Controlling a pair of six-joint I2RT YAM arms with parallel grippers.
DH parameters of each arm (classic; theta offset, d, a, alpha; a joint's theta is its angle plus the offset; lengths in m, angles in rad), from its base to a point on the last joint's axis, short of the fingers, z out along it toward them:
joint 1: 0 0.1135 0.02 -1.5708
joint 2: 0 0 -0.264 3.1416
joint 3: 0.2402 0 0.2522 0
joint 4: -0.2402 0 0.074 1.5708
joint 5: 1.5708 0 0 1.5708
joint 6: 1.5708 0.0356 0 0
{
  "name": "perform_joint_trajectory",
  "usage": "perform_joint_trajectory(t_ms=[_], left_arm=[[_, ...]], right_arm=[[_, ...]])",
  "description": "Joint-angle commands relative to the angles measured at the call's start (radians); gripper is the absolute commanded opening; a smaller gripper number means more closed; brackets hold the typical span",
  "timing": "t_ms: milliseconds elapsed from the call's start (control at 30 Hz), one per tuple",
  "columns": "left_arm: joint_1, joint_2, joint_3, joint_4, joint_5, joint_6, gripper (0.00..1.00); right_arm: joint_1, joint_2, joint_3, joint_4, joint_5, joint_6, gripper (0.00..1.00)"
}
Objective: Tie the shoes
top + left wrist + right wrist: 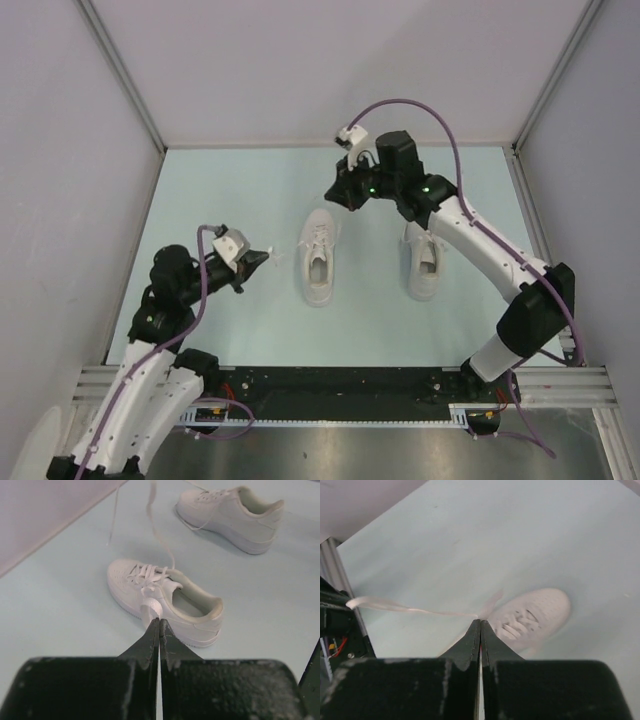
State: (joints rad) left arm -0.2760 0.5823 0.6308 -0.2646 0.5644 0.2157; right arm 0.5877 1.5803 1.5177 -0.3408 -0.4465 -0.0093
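Two white shoes lie side by side on the pale blue table, the left shoe (320, 262) (165, 602) (532, 617) and the right shoe (423, 265) (235, 512). My left gripper (264, 258) (159, 622) hovers to the left of the left shoe, shut on one lace (151, 608) of it. My right gripper (337, 193) (480, 622) hangs above that shoe's toe end, shut on its other lace (410, 610) (152, 525), which rises from the eyelets and trails off to one side. The right arm reaches over the right shoe and covers part of it.
Grey walls (60, 150) with aluminium posts close in the table on the left, back and right. A black rail (340, 385) carrying the arm bases runs along the near edge. The right arm's purple cable (420, 108) loops above the wrist.
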Motion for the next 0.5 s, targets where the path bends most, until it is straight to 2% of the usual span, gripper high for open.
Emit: perform_joint_trajectory(t_ms=[0,167,267,467], left_arm=[[0.004,-0.111,-0.052,-0.045,0.164,0.163,0.00],[0.001,-0.179,-0.048,-0.204,0.196,0.437,0.00],[-0.008,-0.205,-0.048,-0.272,0.221,0.526,0.00],[-0.019,-0.214,-0.062,-0.346,0.249,0.567,0.00]], right_arm=[[0.093,0.104,0.117,-0.052,-0.060,-0.031,0.00],[0.150,0.222,0.226,-0.055,-0.125,0.003,0.00],[0.196,0.306,0.298,-0.056,-0.178,0.005,0.00],[0.273,0.417,0.338,-0.044,-0.195,0.026,0.00]])
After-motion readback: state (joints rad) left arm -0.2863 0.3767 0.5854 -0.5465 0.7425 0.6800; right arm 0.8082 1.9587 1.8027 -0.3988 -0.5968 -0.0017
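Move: Both hands hold a lace end of the left shoe, high over the table. From the right hand the shoe's middle lies about 3 cm to the left and 2 cm ahead, some 24 cm below. Its laced front is about 8 cm ahead and 3 cm left, and the right shoe stands some 23 cm to the right, nearly level fore and aft. From the left hand the left shoe's middle is roughly 14 cm ahead and 10 cm to the right, 19 cm down. Still pinching its lace end, the right hand carries it about 13 cm left, sinking some 6 cm and easing back about 5, across above the left shoe to its left side, turning about 20 degrees counter-clockwise. The left hand keeps its own lace end and draws it back about 6 cm, away from the shoe and slightly down, rolling and turning clockwise. ##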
